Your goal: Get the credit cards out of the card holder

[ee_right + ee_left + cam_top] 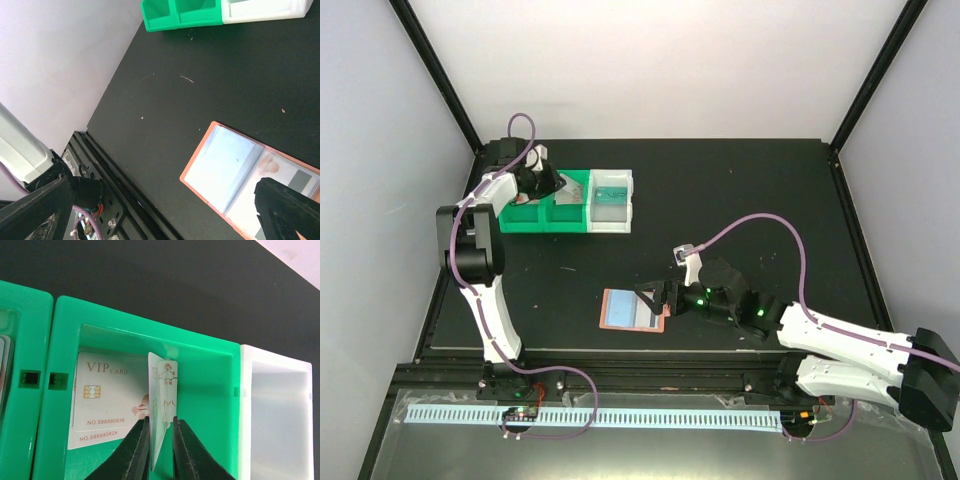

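Note:
The salmon-pink card holder (pixel 632 308) lies open on the black table, its light-blue pocket (pixel 235 165) facing up, and a greyish card (pixel 300 179) shows in its right half. My right gripper (pixel 665 298) hangs over that right end with its jaws wide open (pixel 162 185) and nothing between them. My left gripper (pixel 542 182) is above the green bin (pixel 150 327). A pale credit card (pixel 165 390) stands on edge between its narrowly parted fingers (pixel 161 419); there is a gap at the right finger. A white VIP card (pixel 107 395) leans upright in the same compartment, in front of another card (pixel 85 437).
A white bin (pixel 612 200) adjoins the green one on the right and has a teal card in it (pixel 612 188). The green bin's left compartment (pixel 15 365) shows a card edge. The table's metal front rail (pixel 115 200) runs close to the holder.

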`<state>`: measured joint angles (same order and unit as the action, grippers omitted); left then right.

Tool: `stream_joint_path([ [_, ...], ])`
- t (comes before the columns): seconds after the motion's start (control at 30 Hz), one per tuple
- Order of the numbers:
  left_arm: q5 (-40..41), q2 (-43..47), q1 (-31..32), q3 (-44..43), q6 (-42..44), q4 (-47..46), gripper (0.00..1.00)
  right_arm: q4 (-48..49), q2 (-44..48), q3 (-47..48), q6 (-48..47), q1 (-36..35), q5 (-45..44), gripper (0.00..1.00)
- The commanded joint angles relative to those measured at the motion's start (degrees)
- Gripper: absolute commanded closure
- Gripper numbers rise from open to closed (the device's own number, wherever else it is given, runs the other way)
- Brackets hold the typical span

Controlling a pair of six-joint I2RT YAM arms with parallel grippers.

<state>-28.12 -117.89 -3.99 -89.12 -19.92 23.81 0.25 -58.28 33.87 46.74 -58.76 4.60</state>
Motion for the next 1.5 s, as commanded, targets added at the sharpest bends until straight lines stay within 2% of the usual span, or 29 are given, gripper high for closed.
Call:
stream_joint_path([
  [0.0, 1.1, -0.9, 0.3, -2.6, 0.9, 0.6, 0.83, -1.5, -1.0, 2.3, -0.6, 0.1, -1.9, 0.00],
  [0.17, 1.9, -0.6, 0.3, -2.8, 1.0, 0.8, 0.79, -3.3, -1.7, 3.3, -0.8, 0.1, -2.4, 0.00],
  [0.43, 3.3, 0.0, 0.3, -3.5, 0.8, 1.3, 0.65, -3.9, -1.6, 3.5, -0.5, 0.2, -2.6, 0.00],
  [0.73, 7.3, 2.6, 0.2, -2.9, -0.7, 2.7, 0.39, -4.0, -1.3, 3.6, -1.3, 0.1, -0.6, 0.00],
  [0.93, 6.1, 4.7, 0.2, -2.1, -1.5, 3.6, 0.26, -7.7, -0.6, 4.1, -1.1, 0.2, -2.0, 0.00],
  [1.13, 8.0, 8.9, 0.3, 0.1, -1.0, 5.2, 0.11, -7.2, 1.5, 1.9, -0.8, 0.1, -0.3, 0.00],
  [1.2, 7.3, 10.8, 0.3, 1.3, -1.1, 5.1, 0.02, -8.5, 1.7, 1.8, 0.0, 0.2, -1.3, 0.00],
  [1.47, 4.0, 21.1, 0.4, 8.5, -0.8, 8.0, 0.01, -9.3, 2.7, 0.6, 0.7, 0.2, 0.3, 0.00],
])
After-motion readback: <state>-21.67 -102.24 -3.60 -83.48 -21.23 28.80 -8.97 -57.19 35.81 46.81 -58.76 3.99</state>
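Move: The left hand still has a card standing on edge between its barely parted fingers. The VIP card stack in the middle green compartment lies about 3 cm ahead, 1 cm left and 4 cm below. The red-disc card is about 13 cm left and 3 cm ahead, the white box some 11 cm right and 1 cm ahead, both about 4 cm lower. From the right hand the stack is roughly 36 cm ahead, 23 cm left and 13 cm below. The left fingers open wide, letting the card go, then the hand rises about 7 cm and draws back. ##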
